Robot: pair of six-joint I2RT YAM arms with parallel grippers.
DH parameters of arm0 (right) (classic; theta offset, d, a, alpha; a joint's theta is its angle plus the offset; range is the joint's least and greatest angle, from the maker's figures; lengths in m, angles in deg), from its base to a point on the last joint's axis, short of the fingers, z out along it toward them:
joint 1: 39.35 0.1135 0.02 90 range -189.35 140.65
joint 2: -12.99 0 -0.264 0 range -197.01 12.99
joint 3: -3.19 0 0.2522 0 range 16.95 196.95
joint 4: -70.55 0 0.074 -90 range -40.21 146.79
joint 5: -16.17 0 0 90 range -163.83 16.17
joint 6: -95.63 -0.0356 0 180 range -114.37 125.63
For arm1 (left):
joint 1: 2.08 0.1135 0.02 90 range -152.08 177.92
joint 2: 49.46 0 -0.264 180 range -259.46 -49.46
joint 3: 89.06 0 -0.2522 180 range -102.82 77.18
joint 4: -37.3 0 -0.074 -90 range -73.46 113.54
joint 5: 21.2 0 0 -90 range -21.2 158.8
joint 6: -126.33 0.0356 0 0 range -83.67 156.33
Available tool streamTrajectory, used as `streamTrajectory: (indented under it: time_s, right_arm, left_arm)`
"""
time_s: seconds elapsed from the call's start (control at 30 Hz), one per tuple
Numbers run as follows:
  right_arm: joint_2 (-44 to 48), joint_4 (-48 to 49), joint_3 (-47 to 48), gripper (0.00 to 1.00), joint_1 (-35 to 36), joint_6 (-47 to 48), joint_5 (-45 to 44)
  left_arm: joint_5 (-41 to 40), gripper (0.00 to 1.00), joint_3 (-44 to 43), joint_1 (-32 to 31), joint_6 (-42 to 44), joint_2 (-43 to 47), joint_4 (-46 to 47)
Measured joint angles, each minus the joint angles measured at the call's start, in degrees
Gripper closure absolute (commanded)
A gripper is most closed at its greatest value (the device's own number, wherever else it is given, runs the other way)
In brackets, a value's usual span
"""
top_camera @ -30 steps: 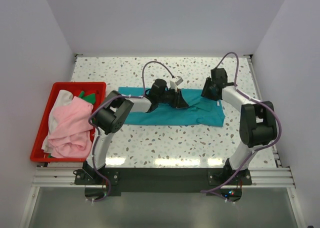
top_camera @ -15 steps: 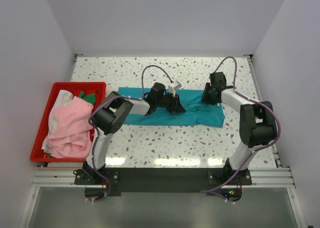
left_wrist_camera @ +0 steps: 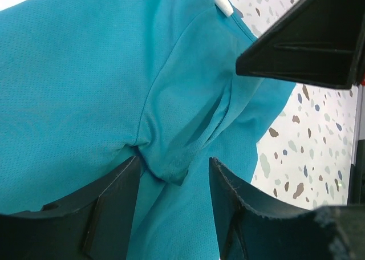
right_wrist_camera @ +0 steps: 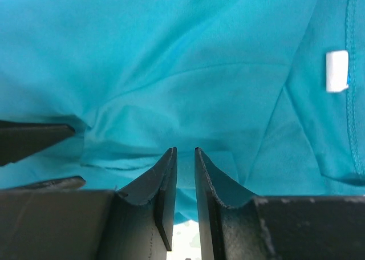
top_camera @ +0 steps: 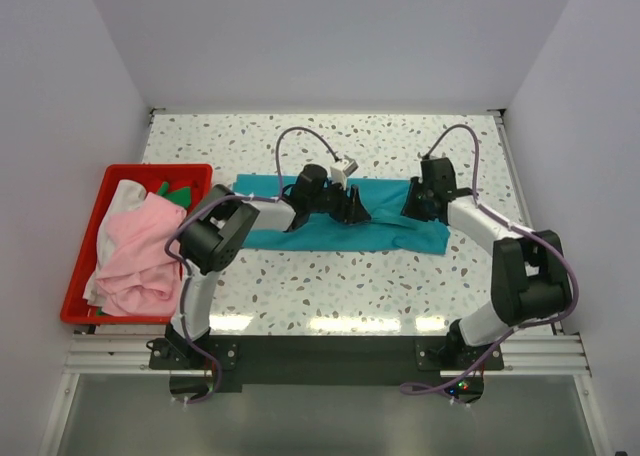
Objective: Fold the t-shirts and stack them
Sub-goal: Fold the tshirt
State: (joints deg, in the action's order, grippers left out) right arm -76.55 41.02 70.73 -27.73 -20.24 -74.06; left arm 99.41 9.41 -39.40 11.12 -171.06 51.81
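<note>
The teal t-shirt (top_camera: 385, 234) lies spread across the middle of the table, partly folded lengthwise. My left gripper (top_camera: 355, 209) is low over its middle; in the left wrist view (left_wrist_camera: 174, 160) the jaws stand apart around a small bunched fold of teal cloth (left_wrist_camera: 171, 157). My right gripper (top_camera: 414, 205) is at the shirt's right part; in the right wrist view (right_wrist_camera: 185, 150) the jaws are nearly together with teal cloth (right_wrist_camera: 171, 60) lying beyond the tips. A light pink shirt (top_camera: 140, 251), a white piece (top_camera: 125, 196) and a dark green piece (top_camera: 176, 191) lie in the bin.
The red plastic bin (top_camera: 110, 170) stands at the table's left edge. White walls close in the left, back and right sides. A white label (right_wrist_camera: 336, 70) sits near the shirt's collar seam. Speckled tabletop (top_camera: 330, 281) shows in front of the shirt.
The right gripper has moved slightly towards the front of the table, and the left gripper has opened. The shirt's far edge still lies about where it did.
</note>
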Motion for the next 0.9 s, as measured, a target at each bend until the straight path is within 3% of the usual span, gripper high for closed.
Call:
streamTrajectory:
  time_s: [0.23,0.4,0.6,0.9]
  right_arm:
    - [4.35,0.31,-5.25,0.79,1.49,0.0,1.99]
    - [7.61,-0.5,-7.93,0.78,2.54,-0.02,2.34]
    - [12.74,-1.29,-7.93,0.78,2.51,-0.24,-0.46]
    - [12.61,-4.26,-3.93,0.79,0.85,-1.14,-5.64]
  left_arm:
    - [-4.35,0.41,-0.35,0.0,-1.29,2.99,-1.22]
    - [-6.71,0.44,-6.82,-0.09,-1.62,2.99,-5.81]
    - [-9.07,0.48,-15.91,-2.16,-1.09,-0.52,-10.36]
    - [-9.88,0.49,-17.84,-7.58,0.35,-5.6,-16.24]
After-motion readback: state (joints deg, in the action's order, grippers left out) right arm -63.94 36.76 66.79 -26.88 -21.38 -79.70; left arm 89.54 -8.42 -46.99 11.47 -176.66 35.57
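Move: The turquoise t-shirt's folded-over sleeve has its middle about 7 cm to the right of the half-open left fingers, level with them fore and aft and some 2 cm lower. From the right hand, sleeve-middle lies roughly 4 cm left, 1 cm back and 3 cm below. The white tag sits about 7 cm right of the right hand and 3 cm farther out, and the shirt's near right corner some 9 cm right and 8 cm back of it. The left hand heads for the middle of the folded sleeve in an arch: up about 7 cm and forward 5, then back and down while swinging right, ending some 6 cm to the right with its fingers still half open. The right hand draws back over the sleeve about 4 cm, then rises clear and eases right and a little forward, fingers staying nearly shut. ##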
